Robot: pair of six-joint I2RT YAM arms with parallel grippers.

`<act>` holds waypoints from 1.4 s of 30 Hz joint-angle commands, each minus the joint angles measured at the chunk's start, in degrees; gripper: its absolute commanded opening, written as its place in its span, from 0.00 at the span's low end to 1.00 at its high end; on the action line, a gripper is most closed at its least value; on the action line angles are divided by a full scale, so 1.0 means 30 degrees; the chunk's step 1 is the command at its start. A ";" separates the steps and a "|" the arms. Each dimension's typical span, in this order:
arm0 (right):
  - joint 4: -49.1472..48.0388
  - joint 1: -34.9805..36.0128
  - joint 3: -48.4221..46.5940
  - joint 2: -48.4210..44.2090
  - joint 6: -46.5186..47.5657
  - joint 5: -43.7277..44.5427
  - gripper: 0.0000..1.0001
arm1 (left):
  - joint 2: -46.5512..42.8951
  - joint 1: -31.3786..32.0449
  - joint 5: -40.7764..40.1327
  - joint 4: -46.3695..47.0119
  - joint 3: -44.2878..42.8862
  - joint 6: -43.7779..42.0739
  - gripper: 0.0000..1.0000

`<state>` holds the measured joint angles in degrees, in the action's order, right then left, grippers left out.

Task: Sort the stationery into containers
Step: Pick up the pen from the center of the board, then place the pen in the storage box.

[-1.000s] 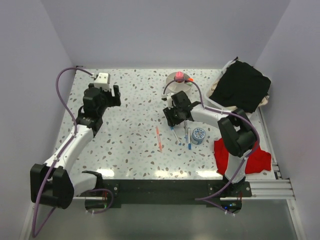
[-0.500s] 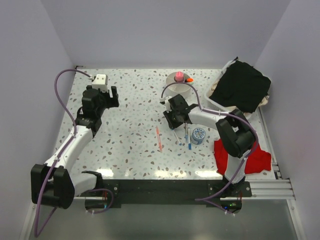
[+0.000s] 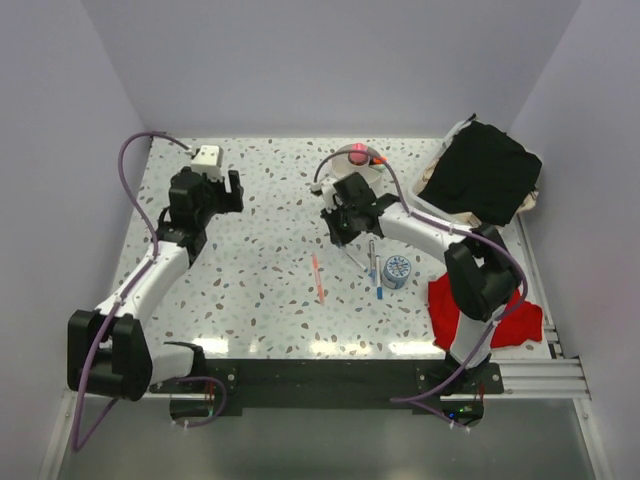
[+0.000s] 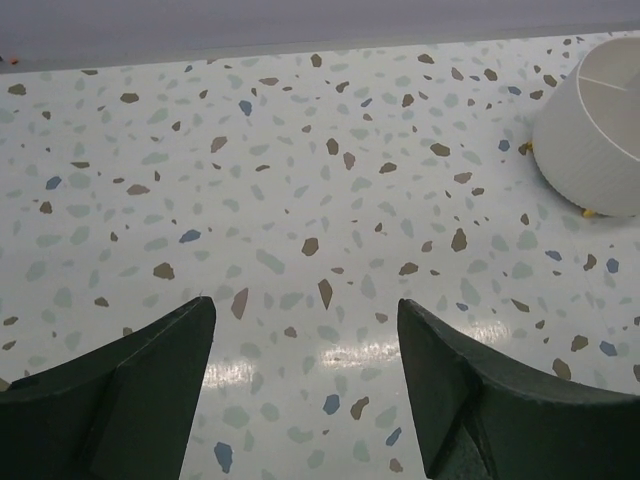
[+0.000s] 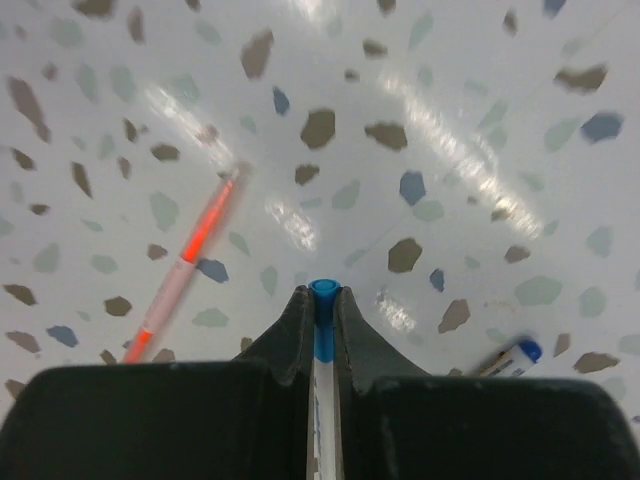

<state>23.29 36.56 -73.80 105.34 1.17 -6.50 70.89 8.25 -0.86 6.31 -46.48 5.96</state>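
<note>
My right gripper (image 3: pixel 340 230) is shut on a slim blue-and-white pen (image 5: pixel 322 310) and holds it above the table, just in front of the round white bowl (image 3: pixel 345 180). The bowl holds a pink-capped stick (image 3: pixel 357 152) and an orange highlighter (image 3: pixel 377 158). A thin pink pen (image 3: pixel 317 277) lies on the table; it also shows in the right wrist view (image 5: pixel 185 270). Two more blue-and-white pens (image 3: pixel 376 270) lie beside a round blue-patterned roll (image 3: pixel 397 270). My left gripper (image 4: pixel 305 300) is open and empty at the far left, with the bowl (image 4: pixel 600 130) off to its right.
A white slatted basket (image 3: pixel 432 203) with black cloth (image 3: pixel 482 172) stands at the back right. A red cloth (image 3: pixel 505 315) lies at the front right. Another pen tip (image 5: pixel 512 355) shows below my right gripper.
My right gripper has risen with the blue-and-white pen and moved back towards the bowl. The left arm has shifted slightly.
</note>
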 commanded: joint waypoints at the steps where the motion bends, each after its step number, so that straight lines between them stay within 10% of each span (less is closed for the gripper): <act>1: -0.2103 -0.1572 -0.3285 -0.2885 0.1398 -0.1723 0.00 | 0.1208 -0.0172 0.1662 0.1209 -0.2081 -0.0344 0.78; 12: -1.7937 -0.4949 -0.0099 -0.4734 0.1365 -0.0035 0.00 | 0.4491 0.0003 0.1958 0.0947 -0.4368 -0.1691 0.75; 21: -2.4950 -0.4979 -0.0184 -0.0898 0.2803 0.3570 0.00 | 0.6075 0.1086 0.1431 -0.0022 -0.5981 -0.3478 0.76; 42: -2.2707 -0.6413 -0.7245 0.6106 -0.0243 0.6180 0.00 | 0.7627 0.1732 0.0346 -0.0959 -0.7562 -0.4417 0.77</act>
<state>-44.56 17.56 -92.86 122.54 4.32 8.51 92.71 13.21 1.19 3.16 -65.19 -5.80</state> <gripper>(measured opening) 0.041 0.769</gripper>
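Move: Ahead of the right hand, which already pinches the blue-ended pen about 5 cm above the table, stands the round white container: some 20 cm farther out, 5 cm right, its middle about level with the hand. The orange pen lies 7 cm back and 5 cm left, the silver pen 3 cm back and 9 cm right, both 5 cm lower. From the left hand the container is roughly 12 cm ahead, 30 cm right and 14 cm below. Lifting the held pen steeply, the right hand climbs about 28 cm while swinging forward and somewhat right, then runs on forward, sinking some 5 cm, to end high and slightly beyond the container, about 30 cm farther out overall. Its wrist tips up until the fingers point forward, still pinching the blue end. The empty, open left hand shifts about 7 cm forward and 5 cm right. ##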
